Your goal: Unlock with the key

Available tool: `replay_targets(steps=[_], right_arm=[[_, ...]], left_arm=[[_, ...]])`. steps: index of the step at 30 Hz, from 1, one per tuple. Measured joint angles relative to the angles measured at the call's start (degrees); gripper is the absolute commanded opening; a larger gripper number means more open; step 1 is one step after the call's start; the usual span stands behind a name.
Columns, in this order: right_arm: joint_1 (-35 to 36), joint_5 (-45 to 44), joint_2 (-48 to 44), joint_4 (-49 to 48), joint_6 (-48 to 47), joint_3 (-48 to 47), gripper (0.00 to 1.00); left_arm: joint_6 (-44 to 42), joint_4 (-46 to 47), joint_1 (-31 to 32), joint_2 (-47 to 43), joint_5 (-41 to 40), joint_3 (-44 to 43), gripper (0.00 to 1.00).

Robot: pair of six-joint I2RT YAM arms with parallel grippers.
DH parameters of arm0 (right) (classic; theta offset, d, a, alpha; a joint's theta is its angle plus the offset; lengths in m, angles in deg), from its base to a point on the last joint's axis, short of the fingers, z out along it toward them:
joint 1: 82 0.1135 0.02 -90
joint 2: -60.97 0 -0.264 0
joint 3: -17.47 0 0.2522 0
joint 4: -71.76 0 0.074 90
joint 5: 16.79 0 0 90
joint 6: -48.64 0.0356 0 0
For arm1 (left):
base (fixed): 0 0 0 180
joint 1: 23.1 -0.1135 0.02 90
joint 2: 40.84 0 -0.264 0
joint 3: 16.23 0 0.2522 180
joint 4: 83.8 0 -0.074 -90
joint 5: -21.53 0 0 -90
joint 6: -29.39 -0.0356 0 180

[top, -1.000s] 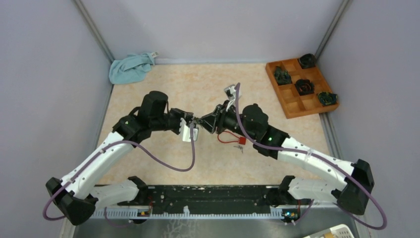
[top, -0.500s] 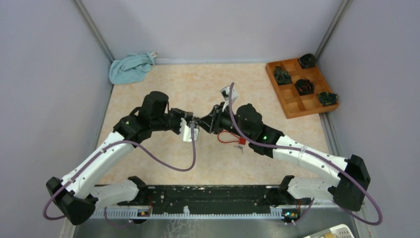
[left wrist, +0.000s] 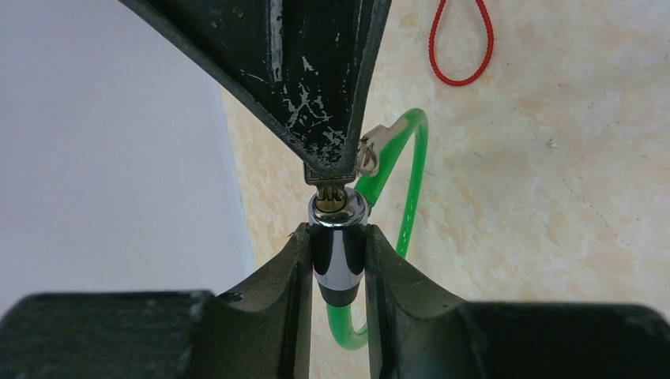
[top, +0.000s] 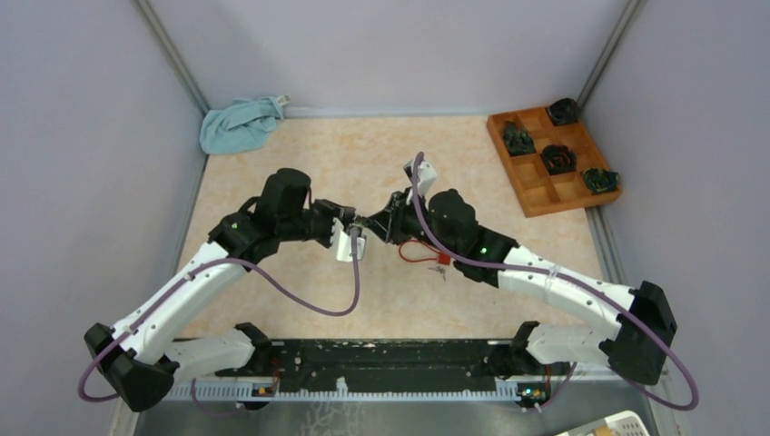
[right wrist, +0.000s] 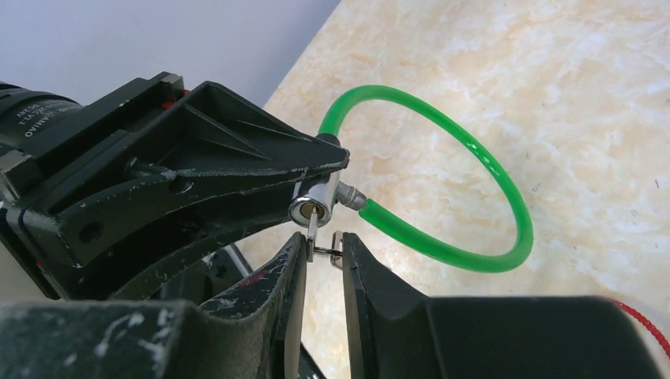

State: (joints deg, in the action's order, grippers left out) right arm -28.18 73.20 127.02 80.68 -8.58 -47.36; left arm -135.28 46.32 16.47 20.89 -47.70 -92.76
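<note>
A green cable lock (right wrist: pixel 474 158) hangs above the table, and my left gripper (left wrist: pixel 340 264) is shut on its chrome lock cylinder (left wrist: pixel 340 253). The keyhole faces my right gripper (right wrist: pixel 322 249). That gripper is part open around the small metal key (right wrist: pixel 314 229), whose blade sits in the cylinder's keyhole (right wrist: pixel 312 207); a ring piece lies between its fingers. In the top view the two grippers meet tip to tip at the table's middle, left gripper (top: pixel 350 221) and right gripper (top: pixel 374 221). The green cable (left wrist: pixel 411 181) loops away to the right.
A red cord with a red tag (top: pixel 442 258) lies on the table just under the right wrist. A blue cloth (top: pixel 241 123) sits at the back left corner. A wooden compartment tray (top: pixel 536 195) with dark objects stands at the back right.
The right gripper's jaws have narrowed around the key, and its wrist and forearm have shifted slightly left. The left arm has stayed still with the lock.
</note>
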Motion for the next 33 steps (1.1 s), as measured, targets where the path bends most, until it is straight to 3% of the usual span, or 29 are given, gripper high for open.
replay_targets(steps=[8,11,17,25,27,33], right_arm=[[0.00,1.29,1.33,-0.33,2.47,-1.18,0.07],[0.00,1.27,1.75,-0.72,4.98,-1.18,0.07],[0.00,0.68,1.99,-0.70,8.74,-1.18,0.16],[-0.20,0.55,1.95,-1.27,11.23,-0.74,0.10],[-0.44,1.01,1.68,-2.51,11.45,0.11,0.00],[-1.51,1.79,-0.72,-4.66,12.85,3.37,0.00]], left_arm=[[-0.04,0.00,0.22,0.00,-0.26,0.02,0.00],[-0.24,0.20,0.20,-0.02,-0.72,0.26,0.00],[-1.14,1.16,0.31,-0.02,-1.20,0.74,0.00],[-1.70,1.84,0.57,-0.07,-1.62,0.94,0.00],[-1.70,1.79,0.59,-0.13,-1.68,0.94,0.00],[-1.99,1.92,1.16,-0.31,-1.55,0.96,0.00]])
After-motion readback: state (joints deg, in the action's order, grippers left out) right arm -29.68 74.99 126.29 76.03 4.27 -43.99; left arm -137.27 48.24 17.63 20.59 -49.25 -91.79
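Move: The key, already in the lock's keyhole, has its head between the open right fingers, level with the hand point; the steel barrel, still gripped by the left hand, is about 2 cm ahead of them and 3 cm left. From the left hand the key head is some 3 cm right, 1 cm back, 1 cm higher. The red lock lies roughly 16 cm right of the right hand, 9 cm back, and the loose keys 15 cm right, 12 cm back, both about 22 cm below. Right hand eases 1 cm left and returns, rolling some 15 degrees clockwise from behind, and pinches the key. ##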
